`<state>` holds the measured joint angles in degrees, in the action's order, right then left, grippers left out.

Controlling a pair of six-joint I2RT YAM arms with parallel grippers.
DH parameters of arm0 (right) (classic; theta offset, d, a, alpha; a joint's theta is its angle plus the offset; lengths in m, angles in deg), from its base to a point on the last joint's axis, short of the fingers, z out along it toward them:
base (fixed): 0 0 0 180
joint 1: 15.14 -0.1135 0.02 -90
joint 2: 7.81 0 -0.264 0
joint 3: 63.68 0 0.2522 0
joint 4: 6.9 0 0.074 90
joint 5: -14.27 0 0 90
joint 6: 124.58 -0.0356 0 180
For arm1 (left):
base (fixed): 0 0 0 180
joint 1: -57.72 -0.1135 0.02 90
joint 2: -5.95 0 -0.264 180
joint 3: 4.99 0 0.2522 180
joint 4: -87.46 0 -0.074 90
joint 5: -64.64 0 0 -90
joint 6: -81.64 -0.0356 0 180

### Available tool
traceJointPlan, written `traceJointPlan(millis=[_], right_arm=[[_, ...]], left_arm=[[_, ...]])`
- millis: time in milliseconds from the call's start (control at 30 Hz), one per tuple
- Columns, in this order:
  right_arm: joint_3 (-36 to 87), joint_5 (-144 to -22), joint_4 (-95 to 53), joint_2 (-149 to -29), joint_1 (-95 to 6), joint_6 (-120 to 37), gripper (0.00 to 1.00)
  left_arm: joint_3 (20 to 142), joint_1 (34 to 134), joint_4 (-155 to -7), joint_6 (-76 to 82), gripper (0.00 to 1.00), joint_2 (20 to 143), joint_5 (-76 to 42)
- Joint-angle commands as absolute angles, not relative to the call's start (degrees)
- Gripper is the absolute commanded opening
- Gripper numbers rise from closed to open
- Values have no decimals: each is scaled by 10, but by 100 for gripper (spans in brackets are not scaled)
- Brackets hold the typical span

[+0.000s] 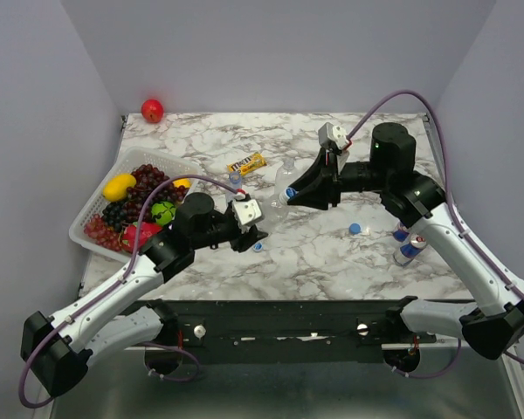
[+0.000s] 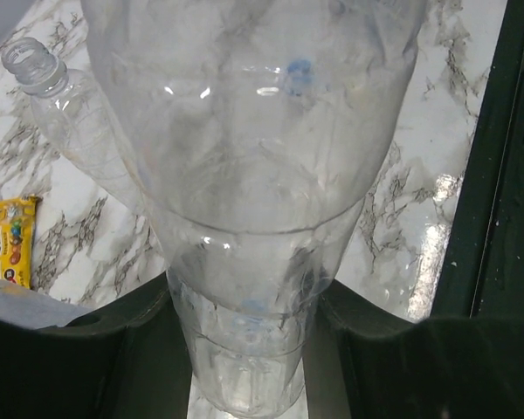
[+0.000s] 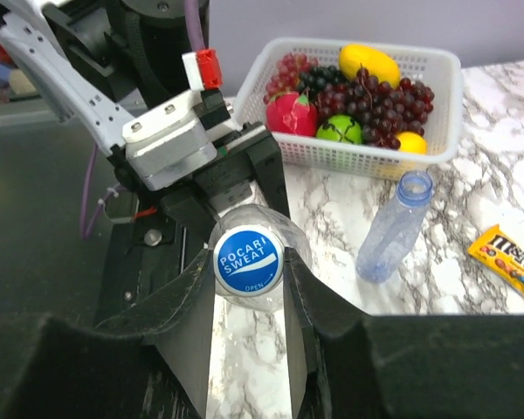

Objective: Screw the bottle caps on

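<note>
A wide clear bottle [image 1: 271, 208] hangs steeply tilted above the table between my two grippers. My left gripper [image 1: 247, 234] is shut on its body [image 2: 244, 262], which fills the left wrist view. My right gripper [image 3: 247, 272] is shut on a blue bottle cap [image 3: 249, 259] printed POCARI SWEAT, which sits at that bottle's mouth. Two more blue caps [image 1: 355, 229] [image 1: 258, 247] lie loose on the marble. A slim blue-tinted bottle [image 3: 391, 229] with an open neck is near the basket. Another clear open bottle [image 2: 65, 105] lies by the candy packet.
A white basket [image 1: 92, 209] of fruit stands at the left. A yellow M&M's packet [image 1: 247, 163] lies mid-table, and a red apple [image 1: 152, 110] sits at the back left corner. Blue-and-silver cans [image 1: 406, 246] stand under my right arm.
</note>
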<state>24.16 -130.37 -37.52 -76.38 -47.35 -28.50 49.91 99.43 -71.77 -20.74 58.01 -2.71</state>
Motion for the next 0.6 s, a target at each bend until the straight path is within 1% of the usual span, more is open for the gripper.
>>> traceJointPlan(millis=[0,33,67,100,133,200,300,400,433,533,567], right_arm=[[307,-1256,-498,-773,-463,-219,13],[343,-1256,-524,-775,-438,-210,13],[368,-1259,-551,-781,-423,-189,13],[394,-1261,-622,-796,-398,-169,12],[455,-1254,-664,-807,-387,-146,12],[500,-1238,-757,-834,-353,-87,12],[562,-1200,-817,-862,-318,-45,12],[568,-1140,-798,-901,-275,-35,11],[564,-1139,-784,-921,-248,-36,10],[539,-1147,-708,-953,-201,-47,10],[538,-1148,-687,-980,-195,-37,10]], left_arm=[[523,996,-660,-242,69,550,-32],[525,994,-641,-257,72,546,-30],[532,993,-620,-269,98,541,-28],[534,991,-591,-275,99,539,-37],[532,990,-586,-274,99,536,-47],[530,987,-572,-273,99,530,-51],[532,983,-571,-264,99,530,-28],[543,981,-574,-251,99,542,-22],[546,981,-572,-254,99,545,-22],[562,979,-563,-264,99,555,-34],[572,979,-558,-265,99,561,-40]])
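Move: The right hand already pinches the capped bottle by its cap; the bottle's middle hangs about 9 cm below and 5 cm left of it. Its way leads to open table some 17 cm ahead and 15 cm right. The standing bottle is about 17 cm straight ahead, the plain blue cap 10 cm ahead and 18 cm right. From the left hand, still round the capped bottle, its middle lies 5 cm above and 3 cm right; the printed cap lies 4 cm ahead, 16 cm below. Forward and right in about equal parts, some 14 cm each, the right hand carries the capped bottle away by its cap, arching up about 6 cm before sinking again, while the wrist swings some 30 degrees clockwise and its fingers tip down. The left fingers open wide, let go of the bottle and draw off about 3 cm left and slightly back. ##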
